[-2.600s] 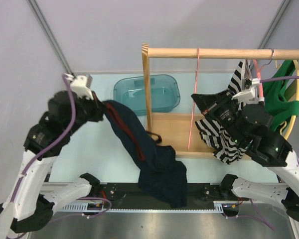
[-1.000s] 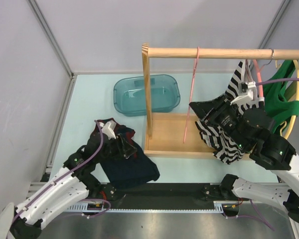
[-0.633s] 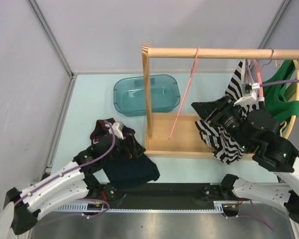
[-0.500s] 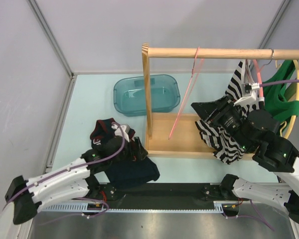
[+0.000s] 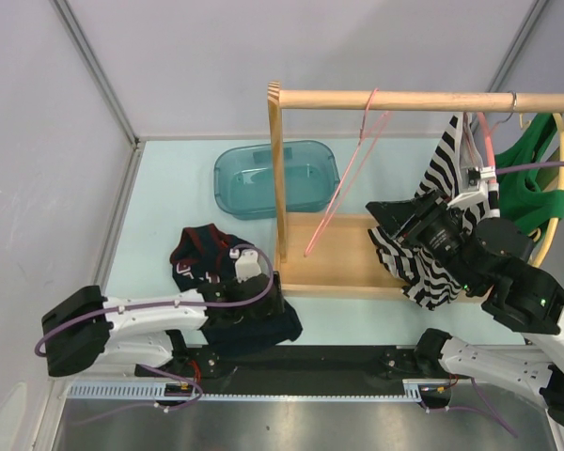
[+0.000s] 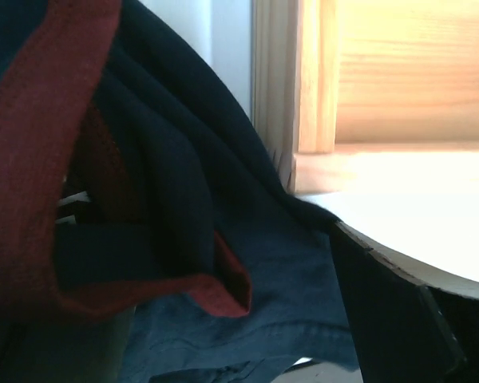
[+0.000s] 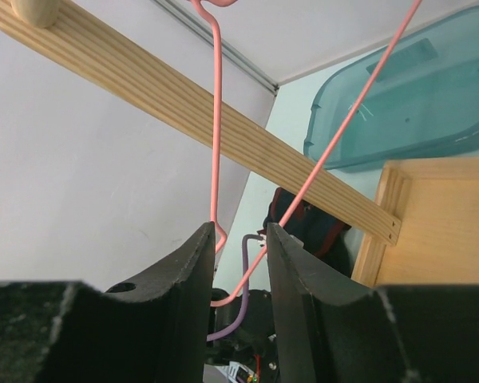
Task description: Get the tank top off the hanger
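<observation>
The navy tank top [image 5: 199, 256] with red trim lies crumpled on the table left of the rack's post, and fills the left wrist view [image 6: 168, 239]. My left gripper [image 5: 266, 299] rests low against its right end, open, with nothing pinched; one dark finger [image 6: 399, 319] shows at the lower right. The pink wire hanger [image 5: 350, 164] hangs bare from the wooden rail [image 5: 404, 100], its bottom tilted to the left. My right gripper [image 5: 378, 212] hovers right of it, open with a narrow gap. In the right wrist view the hanger [image 7: 216, 120] shows beyond the gripper [image 7: 239, 231], apart from it.
A teal plastic bin [image 5: 277, 178] sits behind the rack's upright post [image 5: 280, 188]. The wooden base tray [image 5: 343, 258] lies under the rail. A black-and-white striped garment [image 5: 442, 174] and a green one [image 5: 531, 183] hang at the rail's right end, close to my right arm.
My left arm brought the tank top down onto the table, opened its jaws and slid right along the cloth. The bare hanger's bottom swung left. The right arm barely moved.
</observation>
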`<state>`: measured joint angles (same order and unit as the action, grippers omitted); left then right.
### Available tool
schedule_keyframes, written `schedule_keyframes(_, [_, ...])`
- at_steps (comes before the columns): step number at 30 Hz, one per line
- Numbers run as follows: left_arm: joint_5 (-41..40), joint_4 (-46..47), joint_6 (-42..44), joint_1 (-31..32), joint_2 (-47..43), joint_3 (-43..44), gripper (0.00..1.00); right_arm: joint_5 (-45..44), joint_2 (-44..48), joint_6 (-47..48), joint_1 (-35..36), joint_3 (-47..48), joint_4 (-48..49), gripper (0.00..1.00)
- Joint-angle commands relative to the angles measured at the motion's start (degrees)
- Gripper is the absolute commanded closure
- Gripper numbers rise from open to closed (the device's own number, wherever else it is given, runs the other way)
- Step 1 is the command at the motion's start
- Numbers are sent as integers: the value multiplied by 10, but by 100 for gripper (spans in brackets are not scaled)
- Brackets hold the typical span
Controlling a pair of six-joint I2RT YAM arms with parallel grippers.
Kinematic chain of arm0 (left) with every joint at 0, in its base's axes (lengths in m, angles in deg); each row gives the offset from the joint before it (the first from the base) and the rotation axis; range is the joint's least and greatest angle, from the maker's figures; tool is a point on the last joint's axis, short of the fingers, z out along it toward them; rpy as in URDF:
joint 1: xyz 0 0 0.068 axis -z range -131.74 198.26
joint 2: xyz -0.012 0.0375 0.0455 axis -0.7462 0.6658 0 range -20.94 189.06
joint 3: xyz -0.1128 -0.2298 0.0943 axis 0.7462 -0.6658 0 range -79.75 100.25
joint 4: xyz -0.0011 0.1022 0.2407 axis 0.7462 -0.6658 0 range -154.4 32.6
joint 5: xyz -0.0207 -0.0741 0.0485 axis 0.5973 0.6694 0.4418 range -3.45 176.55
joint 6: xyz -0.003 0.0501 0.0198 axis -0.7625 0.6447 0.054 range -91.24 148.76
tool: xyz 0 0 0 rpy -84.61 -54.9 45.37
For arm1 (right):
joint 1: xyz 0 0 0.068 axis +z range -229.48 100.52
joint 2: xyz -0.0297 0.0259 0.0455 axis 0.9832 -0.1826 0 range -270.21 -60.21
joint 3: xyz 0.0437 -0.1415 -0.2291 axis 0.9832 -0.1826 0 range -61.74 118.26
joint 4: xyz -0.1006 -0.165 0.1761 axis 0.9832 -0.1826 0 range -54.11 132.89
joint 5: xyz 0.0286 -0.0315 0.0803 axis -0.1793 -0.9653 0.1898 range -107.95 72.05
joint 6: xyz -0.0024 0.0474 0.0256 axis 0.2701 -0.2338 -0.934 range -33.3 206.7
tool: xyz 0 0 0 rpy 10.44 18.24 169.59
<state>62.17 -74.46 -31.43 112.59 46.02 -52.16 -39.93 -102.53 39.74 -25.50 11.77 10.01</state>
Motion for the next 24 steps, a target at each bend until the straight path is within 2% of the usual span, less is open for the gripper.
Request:
schedule_keyframes(1, [13, 5, -93, 2, 67, 4, 1, 0, 8, -12, -1, -2, -4, 63])
schedule_keyframes(4, [29, 12, -112, -1, 83, -10, 7, -4, 22, -21, -1, -14, -5, 63])
schedule_keyframes(6, [45, 43, -114, -9, 82, -33, 16, -13, 33, -25, -1, -21, -3, 62])
schedule_keyframes(7, [50, 51, -113, -12, 78, -40, 22, -16, 35, -27, 0, -23, -3, 63])
schedule_keyframes(8, [51, 59, -113, -17, 74, -46, 35, -18, 37, -28, -1, -28, -1, 63])
schedule_keyframes(10, [49, 63, -108, -27, 54, -63, 52, -17, 37, -28, -1, -29, 0, 62])
schedule_keyframes(12, [46, 61, -99, -40, 35, -77, 60, -17, 34, -25, -1, -29, -1, 63])
schedule_keyframes(13, [47, 53, -93, -47, 12, -82, 69, -16, 34, -23, -1, -29, -3, 63])
schedule_keyframes(15, [39, 40, -79, -59, -18, -89, 77, -13, 30, -24, -1, -30, -4, 62])
schedule_keyframes(16, [36, 20, -73, -61, -57, -89, 89, -11, 29, -23, -1, -30, -4, 62])
schedule_keyframes(17, [33, 9, -64, -65, -76, -82, 95, -10, 27, -23, -1, -29, -3, 62])
schedule_keyframes(19, [26, -29, -28, -70, -117, -67, 100, -1, 21, -16, -1, -27, 1, 53])
schedule_keyframes(20, [21, -47, -14, -79, -151, -42, 100, 3, 18, -12, -1, -25, 3, 48])
schedule_keyframes(21, [15, -65, 7, -83, -168, -28, 100, 7, 15, -3, -1, -15, 1, 39])
schedule_keyframes(24, [21, -114, 71, -116, -225, 32, 100, 25, -2, 16, -1, 15, -6, 26])
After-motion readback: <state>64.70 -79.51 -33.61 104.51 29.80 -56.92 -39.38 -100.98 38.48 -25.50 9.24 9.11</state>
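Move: The left hand is already down in the tank top with its fingers wide open. The maroon trim they go for lies about 3 cm to its left, 1 cm ahead and 1 cm below, and the tank top's middle about 10 cm left and 3 cm ahead. The wooden tray's middle is some 21 cm right and 11 ahead, the teal bin some 26 cm straight ahead. From the right hand, high by the hanger, the trim is roughly 17 cm left, 2 back and 41 below. Leftward across the tank top by about 3.5 cm, sinking slightly at first, the left hand turns some 10 degrees counter-clockwise and shuts its wide-open fingers on the maroon trim. Keeping the pinch, it then rises almost 4 cm from its lowest point. The right hand sinks a little near the empty hanger, and its fingers open wider. ##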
